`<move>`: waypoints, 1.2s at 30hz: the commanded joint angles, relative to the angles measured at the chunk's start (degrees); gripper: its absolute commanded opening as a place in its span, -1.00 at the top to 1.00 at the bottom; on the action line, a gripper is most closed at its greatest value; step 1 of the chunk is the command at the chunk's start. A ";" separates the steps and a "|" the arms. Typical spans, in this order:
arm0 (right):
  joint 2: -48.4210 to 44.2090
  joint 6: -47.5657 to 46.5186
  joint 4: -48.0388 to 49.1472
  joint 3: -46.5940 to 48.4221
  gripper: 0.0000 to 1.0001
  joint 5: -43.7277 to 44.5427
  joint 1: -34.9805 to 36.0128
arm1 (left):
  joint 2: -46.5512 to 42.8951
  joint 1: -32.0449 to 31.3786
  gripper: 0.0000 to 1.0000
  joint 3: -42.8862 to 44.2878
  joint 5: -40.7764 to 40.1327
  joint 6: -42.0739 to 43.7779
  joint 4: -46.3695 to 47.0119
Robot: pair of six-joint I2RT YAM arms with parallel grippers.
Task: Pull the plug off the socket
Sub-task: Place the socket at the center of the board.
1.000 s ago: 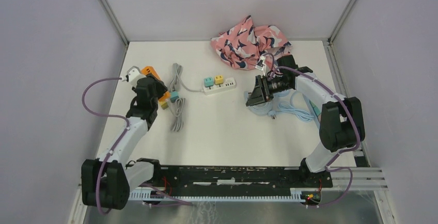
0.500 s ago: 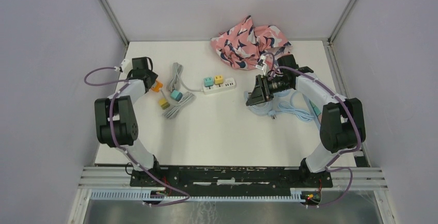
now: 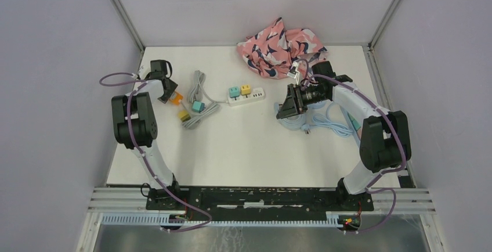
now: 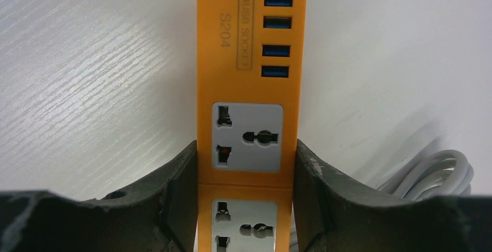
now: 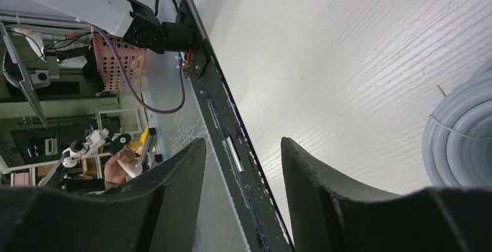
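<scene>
An orange socket strip [image 4: 246, 60] with two empty sockets and several blue USB ports lies on the white table. My left gripper [image 4: 246, 147] is shut on it, a finger pressed to each long side. From above, that gripper [image 3: 170, 92] sits at the back left with a bit of the orange strip [image 3: 176, 97] showing. A yellow plug [image 3: 184, 115] and a teal plug [image 3: 198, 106] lie just past it; I cannot tell whether they are plugged in. A white power strip [image 3: 246, 97] carries a teal and a yellow plug. My right gripper [image 3: 283, 111] hangs open and empty.
A grey cable [image 3: 198, 86] loops between the two strips, and shows pale in the left wrist view [image 4: 441, 168]. A light blue cable coil [image 3: 316, 121] lies under the right arm. A pink patterned cloth [image 3: 281, 46] is bunched at the back. Frame posts and walls border the table.
The left arm has lowered toward the table at the back left. The grey cable's lower loop has bunched up closer to the plugs. The right arm has not moved.
</scene>
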 commanded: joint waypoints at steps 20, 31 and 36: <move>-3.45 -0.26 1.03 1.74 -0.13 -1.62 -0.53 | -8.23 0.98 -0.99 -2.20 5.01 -5.98 -2.64; -4.29 -1.02 0.75 1.75 -0.13 -0.95 -0.67 | -28.63 0.52 -0.98 -15.32 9.86 -2.04 3.10; -4.45 -1.39 0.51 1.87 -0.13 -0.85 -0.87 | -35.69 -3.03 -0.99 -20.99 17.77 4.66 10.09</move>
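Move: Between the left fingers, already down on the table, is the orange socket, gripped near its outlets; its middle lies about 3 cm ahead and 3 cm left of that hand point. The teal plug is some 11 cm right and 6 cm back, the yellow plug 6 cm right and 11 cm back, and the grey cable bundle about 9 cm right and 3 cm ahead. From the idle right hand the socket's middle is roughly 45 cm left, 22 cm ahead and 14 cm lower. Opening wide, the left fingers let go of the socket's sides while the hand stays almost in place. The hand then draws off it with quickening speed, up about 11 cm, back some 6 cm and a little to the right, while the wrist tips up roughly 15 degrees so the fingers point more forward. ##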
